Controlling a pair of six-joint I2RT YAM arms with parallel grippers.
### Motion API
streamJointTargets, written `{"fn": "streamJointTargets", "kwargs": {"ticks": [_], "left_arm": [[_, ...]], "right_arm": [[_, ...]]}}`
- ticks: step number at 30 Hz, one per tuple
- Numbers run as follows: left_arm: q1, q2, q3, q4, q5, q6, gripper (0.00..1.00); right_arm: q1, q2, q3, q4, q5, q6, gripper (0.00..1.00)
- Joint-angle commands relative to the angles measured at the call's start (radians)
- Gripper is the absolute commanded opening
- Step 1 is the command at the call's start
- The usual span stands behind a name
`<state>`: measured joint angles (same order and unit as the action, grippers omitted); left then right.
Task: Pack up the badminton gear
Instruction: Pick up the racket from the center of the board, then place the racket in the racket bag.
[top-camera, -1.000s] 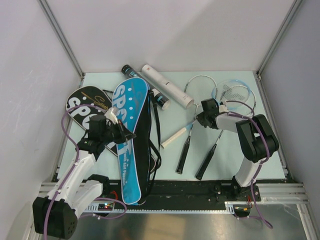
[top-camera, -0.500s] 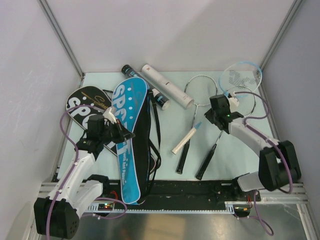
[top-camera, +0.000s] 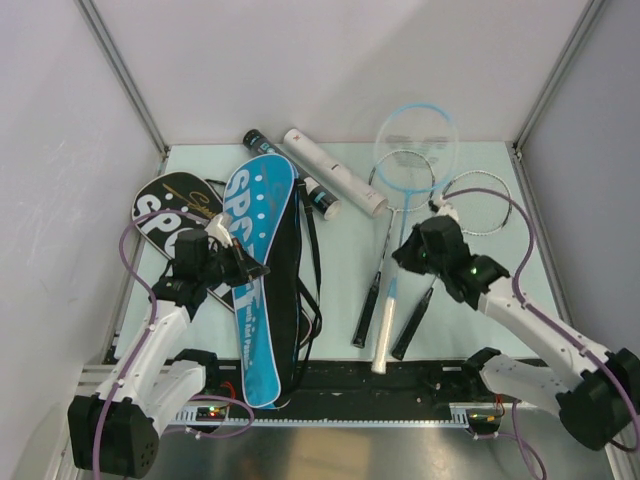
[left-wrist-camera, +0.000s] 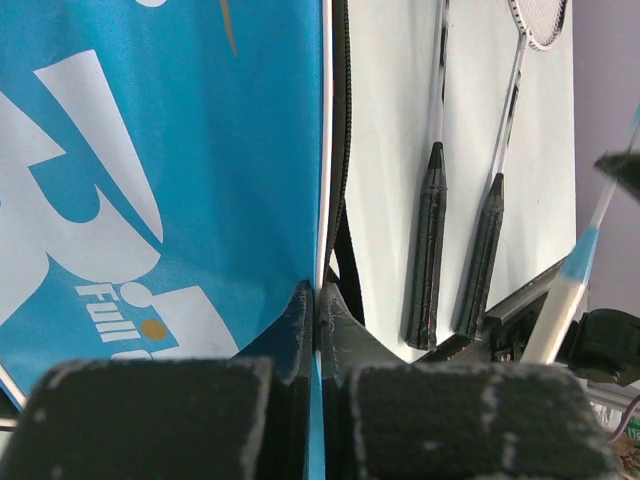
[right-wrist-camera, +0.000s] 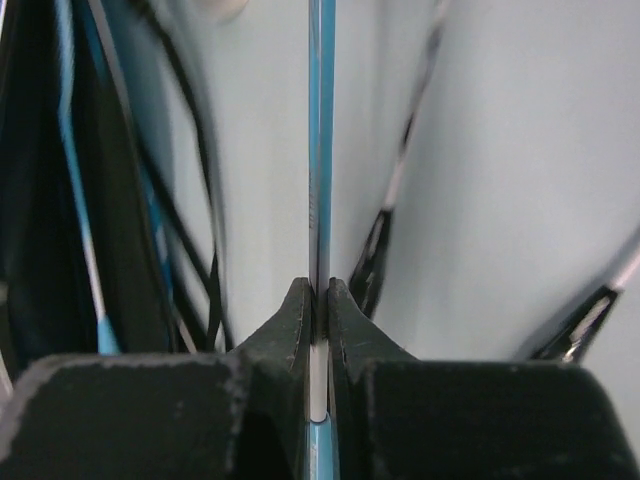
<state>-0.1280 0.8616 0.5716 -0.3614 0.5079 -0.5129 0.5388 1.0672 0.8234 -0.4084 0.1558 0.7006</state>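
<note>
The blue SPORT bag lies lengthwise left of centre, its black strap side facing right. My left gripper is shut on the bag's thin upper edge; in the left wrist view the gripper pinches that blue flap. My right gripper is shut on the shaft of a blue-framed racket, which is held above the table with its white handle toward the near edge. The shaft runs straight up between the right gripper's shut jaws.
A black SPORT bag lies partly under the blue one at the left. A white tube and a black tube lie at the back. Two black-handled rackets rest on the table under the held racket.
The right arm has swung the blue racket round: its head went from the right to the far middle, and its handle now points at the near edge. The left gripper has not moved.
</note>
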Motion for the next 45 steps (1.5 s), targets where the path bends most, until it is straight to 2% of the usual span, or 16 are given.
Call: {"fn": "streamJointTargets", "kwargs": {"ticks": [1, 8, 16, 19, 28, 36, 45], "left_arm": [[0.013, -0.019, 0.051, 0.025, -0.004, 0.026, 0.00], [0.014, -0.014, 0.055, 0.025, -0.005, 0.026, 0.00], [0.014, -0.012, 0.055, 0.024, -0.006, 0.025, 0.00], [0.014, -0.015, 0.053, 0.025, -0.007, 0.025, 0.00], [0.013, -0.011, 0.053, 0.025, -0.003, 0.022, 0.00], [0.012, 0.005, 0.046, 0.033, 0.021, 0.013, 0.00], [0.007, 0.027, 0.038, 0.063, 0.057, -0.016, 0.00]], "right_arm": [[0.133, -0.122, -0.081, 0.016, -0.109, -0.016, 0.00], [0.397, -0.167, -0.166, 0.047, -0.116, 0.102, 0.00], [0.645, -0.051, -0.172, 0.019, -0.019, 0.198, 0.00], [0.699, -0.003, -0.171, 0.030, -0.008, 0.234, 0.00], [0.754, 0.095, -0.150, 0.111, 0.021, 0.230, 0.00], [0.751, 0.182, -0.042, 0.180, 0.045, 0.170, 0.00], [0.696, 0.392, 0.167, 0.310, -0.016, 0.121, 0.00]]}}
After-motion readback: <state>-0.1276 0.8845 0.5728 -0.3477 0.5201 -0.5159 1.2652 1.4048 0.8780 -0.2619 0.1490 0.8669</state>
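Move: The right hand already holds the blue racket by its shaft, raised well off the table with the head pointing forward. The blue bag's open side lies about 28 cm to its left, 2 cm back and 12 cm below; of the two black handles on the table, 14 cm down, one is roughly 8 cm left and 8 cm back, the other 3 cm right and 10 cm back. The left hand, pinching the bag's edge, has that open side about 6 cm to its right, level with it fore and aft and some 8 cm lower. Keeping its grip on the racket's shaft, the right hand sweeps back about 20 cm and left about 12, sinking some 9 cm and turning some 35 degrees counter-clockwise, so that the handle swings out past the table's near edge and the head drops in beside the left hand. Then it goes on left for another 8 cm with a small move forward and up, carrying the head towards the bag's open side, while the left hand stays in place and keeps the bag's edge pinched up. ##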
